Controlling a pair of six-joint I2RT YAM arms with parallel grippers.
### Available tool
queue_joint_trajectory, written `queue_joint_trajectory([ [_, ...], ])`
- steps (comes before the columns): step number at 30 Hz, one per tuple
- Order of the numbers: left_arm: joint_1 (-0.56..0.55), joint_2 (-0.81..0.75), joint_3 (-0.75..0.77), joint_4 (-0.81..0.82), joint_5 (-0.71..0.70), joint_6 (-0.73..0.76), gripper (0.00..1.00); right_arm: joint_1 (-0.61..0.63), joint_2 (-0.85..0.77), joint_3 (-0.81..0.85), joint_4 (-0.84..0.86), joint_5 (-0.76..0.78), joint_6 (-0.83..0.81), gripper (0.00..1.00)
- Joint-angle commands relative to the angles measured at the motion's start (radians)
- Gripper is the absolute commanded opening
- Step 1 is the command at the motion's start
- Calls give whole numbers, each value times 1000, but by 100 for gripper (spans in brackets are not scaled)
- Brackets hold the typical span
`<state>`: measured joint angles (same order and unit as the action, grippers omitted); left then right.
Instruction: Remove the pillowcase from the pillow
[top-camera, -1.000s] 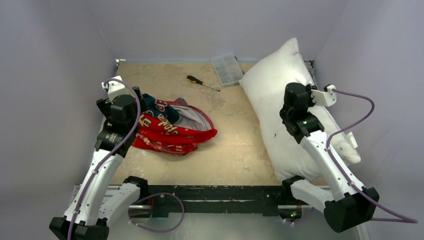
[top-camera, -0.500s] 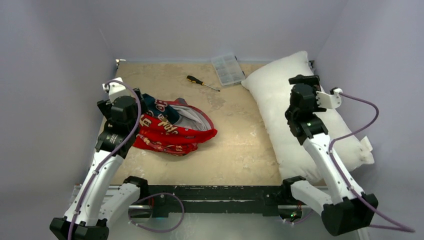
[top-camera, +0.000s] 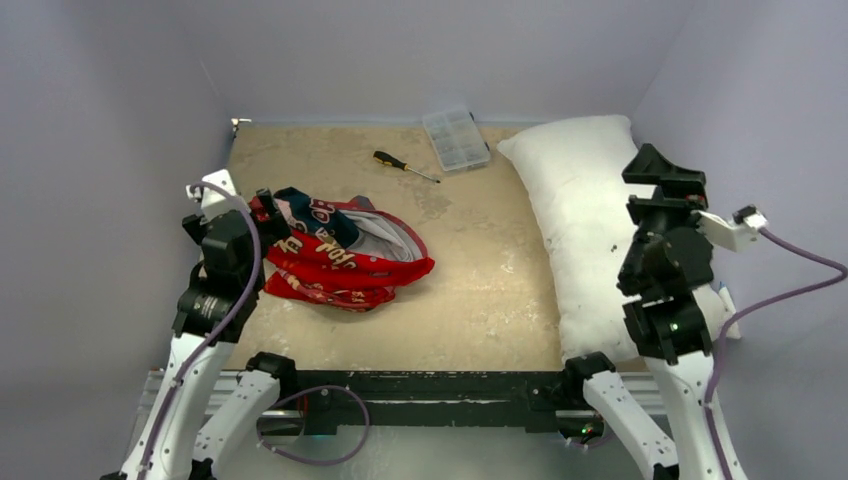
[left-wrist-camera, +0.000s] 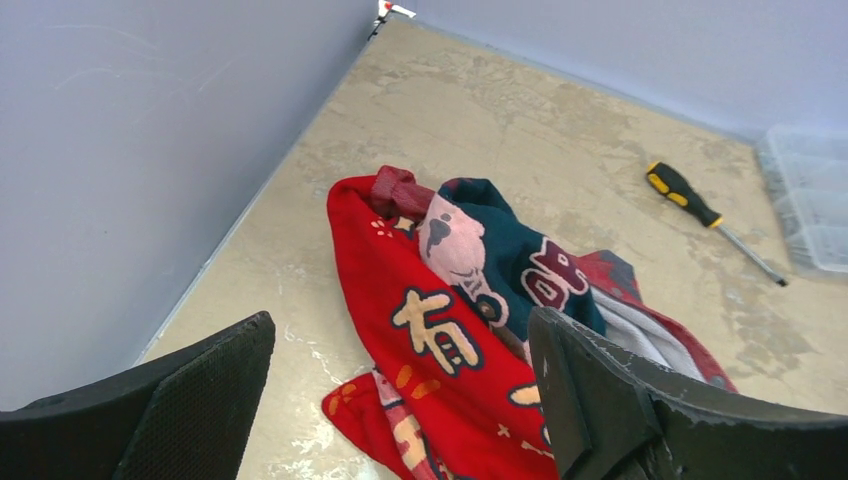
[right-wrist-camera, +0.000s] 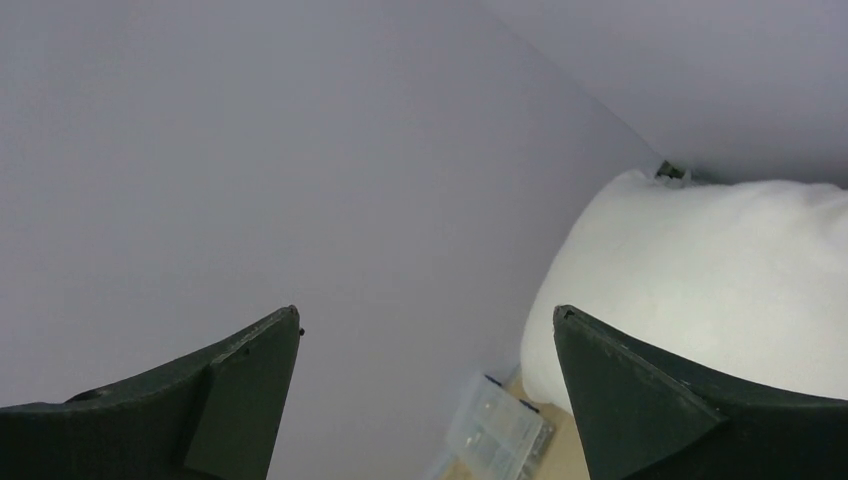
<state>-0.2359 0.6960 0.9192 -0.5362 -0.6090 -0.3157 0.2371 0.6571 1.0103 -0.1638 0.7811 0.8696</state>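
Note:
The red printed pillowcase (top-camera: 340, 255) lies crumpled on the left of the table, its pale inside showing. It holds no pillow. My left gripper (top-camera: 264, 214) hovers at its left end, open, and in the left wrist view the pillowcase (left-wrist-camera: 440, 340) lies below the left gripper (left-wrist-camera: 400, 330), apart from both fingers. The plain white pillow (top-camera: 585, 220) lies flat along the right side. My right gripper (top-camera: 667, 187) is raised above its right edge, open and empty. In the right wrist view, the right gripper (right-wrist-camera: 427, 315) points at the back wall, with the pillow (right-wrist-camera: 720, 280) on the right.
A yellow-and-black screwdriver (top-camera: 405, 166) (left-wrist-camera: 700, 205) lies at the back centre. A clear plastic compartment box (top-camera: 456, 138) (right-wrist-camera: 495, 430) sits beside the pillow's far corner. Grey walls close in the left, back and right sides.
My right gripper opened and let go of the pillow, which dropped flat onto the table. The right arm rose and moved to the right. The left arm pulled back slightly.

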Motion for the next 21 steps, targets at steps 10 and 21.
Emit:
queue_joint_trajectory([
  [10, 4, -322, -105, -52, 86, -94, 96, 100, -299, -73, 195, -30, -391, 99],
  [21, 5, -365, -156, -41, 39, -86, 96, 156, -514, -251, 363, -74, -501, 99],
])
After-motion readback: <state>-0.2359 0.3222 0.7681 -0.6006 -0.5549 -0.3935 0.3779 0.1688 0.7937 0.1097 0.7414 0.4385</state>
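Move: The empty pillowcase lies crumpled on the table about 8 cm ahead of the left gripper, 19 cm to its right and 26 cm below it. The screwdriver is some 30 cm ahead and 33 cm to its right. The bare pillow's middle is roughly 10 cm ahead of the right gripper, about level sideways and 35 cm below it. The parts box stands some 36 cm ahead and 34 cm to that gripper's left. Bring the right gripper back about 12 cm, away from the bare pillow, rising some 5 cm early and then easing slightly down, while its fingers tip up and it rolls right side up. Draw the left gripper back about 6 cm from the pillowcase, up a little and then down again, tipping its fingers up about 10 degrees. Keep both grippers wide open and empty. ##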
